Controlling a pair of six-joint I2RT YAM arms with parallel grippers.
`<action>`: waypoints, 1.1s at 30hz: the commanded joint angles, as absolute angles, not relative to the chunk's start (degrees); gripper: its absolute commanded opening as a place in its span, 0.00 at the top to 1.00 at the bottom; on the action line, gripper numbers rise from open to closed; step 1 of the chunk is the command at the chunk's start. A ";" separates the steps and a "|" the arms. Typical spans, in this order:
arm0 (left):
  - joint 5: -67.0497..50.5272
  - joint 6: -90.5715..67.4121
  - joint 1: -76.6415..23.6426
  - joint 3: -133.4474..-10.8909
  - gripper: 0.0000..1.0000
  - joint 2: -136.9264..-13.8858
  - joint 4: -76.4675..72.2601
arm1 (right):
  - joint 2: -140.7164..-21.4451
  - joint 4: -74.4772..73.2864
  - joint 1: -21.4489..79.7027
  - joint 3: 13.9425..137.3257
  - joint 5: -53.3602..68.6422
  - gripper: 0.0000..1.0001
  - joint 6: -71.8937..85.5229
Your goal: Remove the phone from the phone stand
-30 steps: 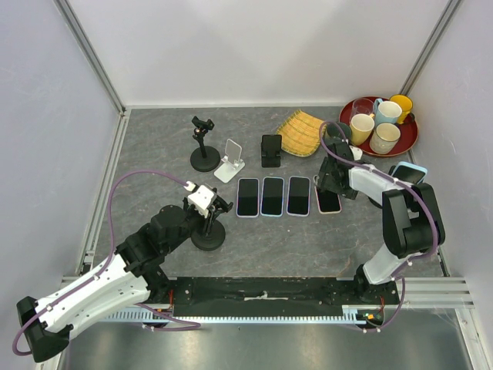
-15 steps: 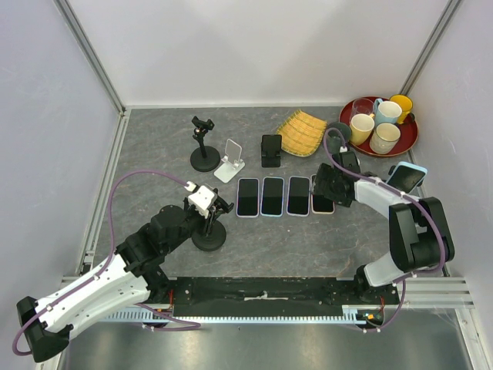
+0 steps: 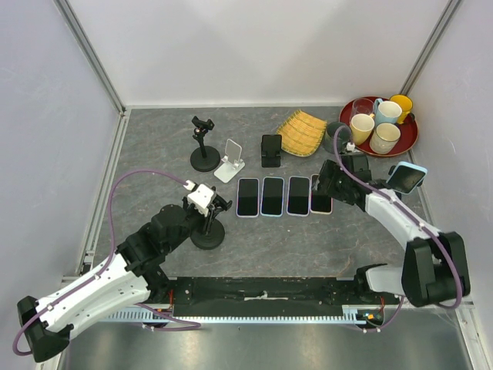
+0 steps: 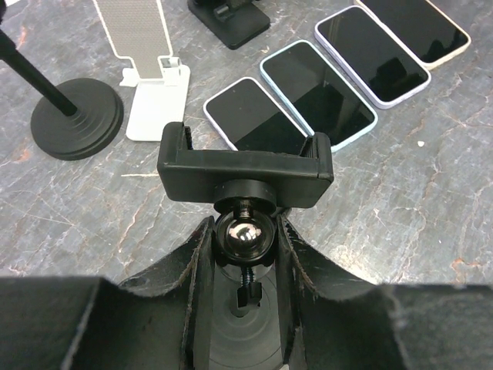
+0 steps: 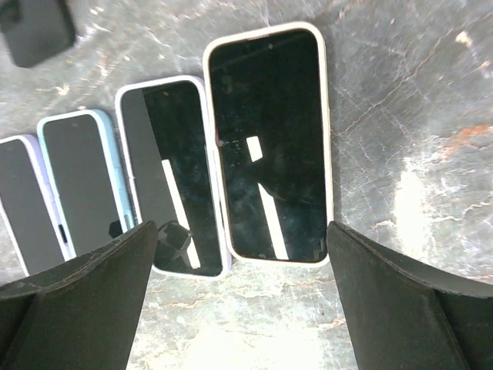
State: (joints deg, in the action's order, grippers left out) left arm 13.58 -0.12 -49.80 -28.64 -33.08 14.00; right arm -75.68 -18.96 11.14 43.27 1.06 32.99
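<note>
My left gripper (image 4: pixel 243 231) is shut on the ball joint of a black phone stand (image 3: pixel 209 231) with a round base. The stand's clamp (image 4: pixel 245 166) holds nothing. Several phones lie flat in a row. The rightmost, a white-cased phone (image 5: pixel 269 139), lies face up on the table. My right gripper (image 5: pixel 243 227) hovers open over its near end, touching nothing. Beside it lies a lilac-cased phone (image 5: pixel 169 177). A blue-cased phone (image 3: pixel 406 177) stands tilted at the far right; I cannot see what props it up.
At the back stand another black round-base stand (image 3: pixel 204 146), a white folding stand (image 3: pixel 230 159) and a small black stand (image 3: pixel 271 149). A woven yellow mat (image 3: pixel 302 132) and a red tray (image 3: pixel 408 137) of cups sit back right. Walls close three sides.
My right arm's elbow has swung out toward the near right, and its open gripper has shifted slightly left over the rightmost phone. The left arm and its stand have not moved.
</note>
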 commanded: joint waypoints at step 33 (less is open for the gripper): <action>4.39 2.63 -1.06 -51.31 0.98 -88.58 -42.54 | -37.00 -8.61 28.12 33.84 -4.66 0.02 19.25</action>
State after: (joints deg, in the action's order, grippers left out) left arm 4.10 -3.44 -1.80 -44.38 -85.17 -30.76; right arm -37.36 -10.92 27.59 34.65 -2.17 20.58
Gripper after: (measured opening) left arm 0.377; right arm 0.982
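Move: For the stand that the left hand holds, open table lies about 28 cm ahead and 17 cm left. The standing black stand is about 29 cm ahead and 4 left of that hand, and the white stand 26 ahead and 4 right. From the open right hand, the peach phone just laid lies 4 cm ahead, 1 right and 5 below; its neighbouring phone is 8 cm left of it, and the last mounted phone some 24 cm right, 3 ahead and 8 above the hand. Forward and to the left, in one fast level sweep of about 30 cm, the left hand carries the empty black stand, still gripped at its neck, to the near left side of the other black stand, turning some 40 degrees counter-clockwise. The right hand, already clear and open, rises about 15 cm off the peach phone, then drifts back and left, tipping its fingers up towards level. ##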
